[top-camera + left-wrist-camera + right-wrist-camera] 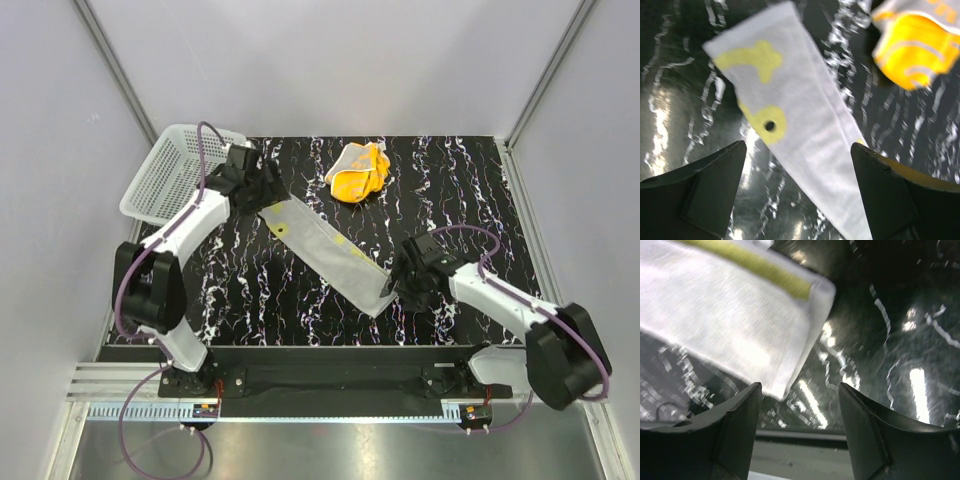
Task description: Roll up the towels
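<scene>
A long white towel with yellow marks lies flat and diagonal across the black marbled table. My left gripper is open just above its far-left end; the left wrist view shows the towel between and beyond the fingers. My right gripper is open at the towel's near-right end; the right wrist view shows that corner just ahead of the fingers. A crumpled yellow and white towel lies at the back centre, also in the left wrist view.
A white plastic basket stands at the back left, partly off the table. The table's near edge and a metal rail run below the arms. Grey walls enclose the cell.
</scene>
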Available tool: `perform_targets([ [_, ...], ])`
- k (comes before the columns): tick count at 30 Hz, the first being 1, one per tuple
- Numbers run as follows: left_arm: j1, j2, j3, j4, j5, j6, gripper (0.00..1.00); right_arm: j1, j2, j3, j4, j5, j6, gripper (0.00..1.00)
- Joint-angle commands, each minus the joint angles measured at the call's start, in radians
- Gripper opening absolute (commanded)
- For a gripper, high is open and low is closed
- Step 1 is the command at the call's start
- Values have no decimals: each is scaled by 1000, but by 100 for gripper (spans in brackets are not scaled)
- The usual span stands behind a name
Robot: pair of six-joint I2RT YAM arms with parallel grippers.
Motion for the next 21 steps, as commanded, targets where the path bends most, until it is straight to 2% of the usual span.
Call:
perform_targets([
  [1,-76,-80,-64,4,-16,27,92,-31,94,20,81,49,-26,69],
  [8,-187,-151,-123,4,-5,22,92,-54,176,-3,189,29,-27,61],
  [13,-207,-165,-146,4,7,19,91,-54,188,-32,227,23,-18,52],
  [21,-219,-189,-154,-1,6,19,91,-54,183,-61,239,15,-9,25],
])
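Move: The folded grey-and-yellow towel slants across the table; its near-right end lies about 3 cm ahead of the right hand and 4 below. From the left hand that end is some 21 cm back, 26 to the right and 12 below, the towel's middle 9 back and 12 right. The orange towel lies 12 cm ahead and 19 right of the left hand, the white basket 11 ahead and 26 left. Right hand sinks 4 cm, eases forward and pinches the towel's near-right end; open left retreats 10 cm back-right. ##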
